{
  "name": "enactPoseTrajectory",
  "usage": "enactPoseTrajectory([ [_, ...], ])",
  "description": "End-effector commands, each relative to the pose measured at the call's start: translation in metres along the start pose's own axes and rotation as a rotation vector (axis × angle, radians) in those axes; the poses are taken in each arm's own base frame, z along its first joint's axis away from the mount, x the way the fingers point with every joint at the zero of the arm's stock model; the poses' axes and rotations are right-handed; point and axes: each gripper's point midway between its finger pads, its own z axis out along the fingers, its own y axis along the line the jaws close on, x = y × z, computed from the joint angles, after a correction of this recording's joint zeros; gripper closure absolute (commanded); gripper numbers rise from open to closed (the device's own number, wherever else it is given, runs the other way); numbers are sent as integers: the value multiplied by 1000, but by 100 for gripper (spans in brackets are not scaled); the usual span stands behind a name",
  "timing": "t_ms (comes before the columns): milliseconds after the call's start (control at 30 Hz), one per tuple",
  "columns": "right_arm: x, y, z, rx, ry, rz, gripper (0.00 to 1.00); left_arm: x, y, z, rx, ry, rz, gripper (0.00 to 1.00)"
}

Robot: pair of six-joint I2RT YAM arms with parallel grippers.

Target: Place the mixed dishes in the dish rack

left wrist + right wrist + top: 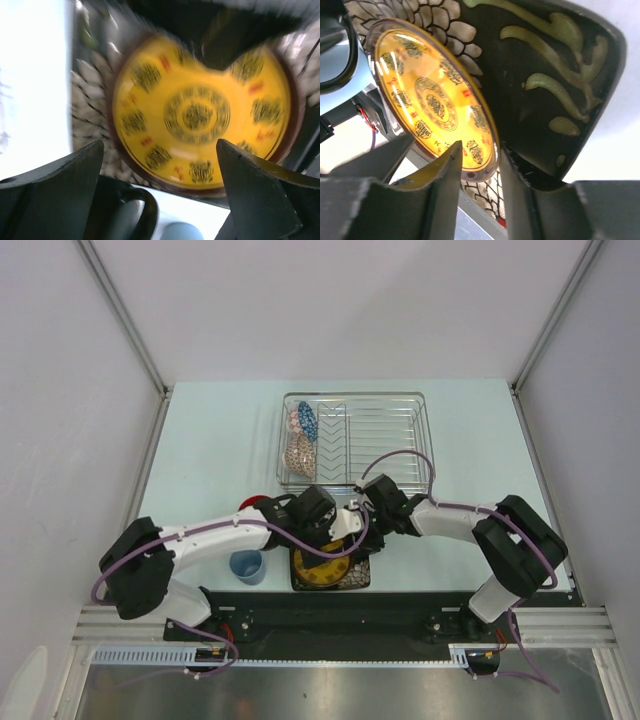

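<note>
The yellow round plate [322, 566] lies on the dark square plate [356, 578] near the table's front edge. In the right wrist view the yellow plate [432, 100] tilts up off the dark plate [555, 75]. My right gripper [479, 150] is closing on its rim, one finger on its face and one under it; it also shows from above [362, 532]. My left gripper [160, 150] is open and empty, just over the yellow plate [200, 112]; from above it is beside the right gripper [338, 537]. The dish rack [400, 430] holds the blue bowl [306, 420] and the pinkish bowl [298, 452].
The light-blue cup [246, 565] stands left of the plates. The black mug with red inside [254, 504] is partly hidden under my left arm; its handle [142, 212] shows by the left finger. Both arms crowd over the plates.
</note>
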Motion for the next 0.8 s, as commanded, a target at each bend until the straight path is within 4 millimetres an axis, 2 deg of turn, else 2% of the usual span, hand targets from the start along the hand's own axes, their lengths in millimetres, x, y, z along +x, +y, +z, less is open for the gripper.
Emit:
enactPoseTrajectory([
  [0, 4, -10, 7, 29, 14, 13, 64, -57, 7, -22, 13, -140, -32, 0],
  [133, 5, -12, 9, 34, 19, 19, 81, -66, 10, -31, 6, -160, -32, 0],
  [267, 5, -12, 6, 40, 14, 16, 87, -69, 21, -43, -48, -171, -24, 0],
  [333, 1, -9, 2, 35, -8, 6, 99, -71, 27, -51, -76, -178, -13, 0],
  [433, -2, -10, -8, 52, -33, 1, 100, -75, 37, -65, -110, -190, -15, 0],
  [467, -7, -5, -16, 40, -60, -12, 100, -75, 42, -68, -121, -191, -24, 0],
  [533, -12, -8, -26, 57, -89, -21, 100, -79, 49, -77, -142, -209, -31, 0],
  [600, -20, -5, -41, 63, -142, -61, 100, -80, 63, -84, -173, -222, -50, 0],
  [733, -26, -8, -63, 116, -182, -131, 100, -89, 97, -112, -234, -283, -111, 0],
  [767, -30, -10, -67, 138, -204, -145, 100, -85, 108, -117, -251, -289, -139, 0],
])
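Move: The yellow plate already stands tipped with its right rim up between the right hand's half-open fingers; its middle is about 5 cm to that hand's left, 2 cm back and 2 cm lower. The dark tray lies beneath, its middle roughly 3 cm left and 4 cm below, while the red mug stands some 17 cm left and 6 cm ahead. The plate's middle is about 2 cm back, 1 cm right and 3 cm below the left hand, wide open over it. The right hand stays by the plate's raised right rim, easing down barely 1 cm as its fingers close fully and pinch the rim, then draws the gripped plate right and up about 3 cm each way, moving slightly forward and tilting back a little. Meanwhile the left hand, fingers still wide open, leaves the plate by lifting up and to the right, pauses briefly, then climbs on and reaches forward towards the rack, ending about 11 cm higher and 6 cm farther out. ##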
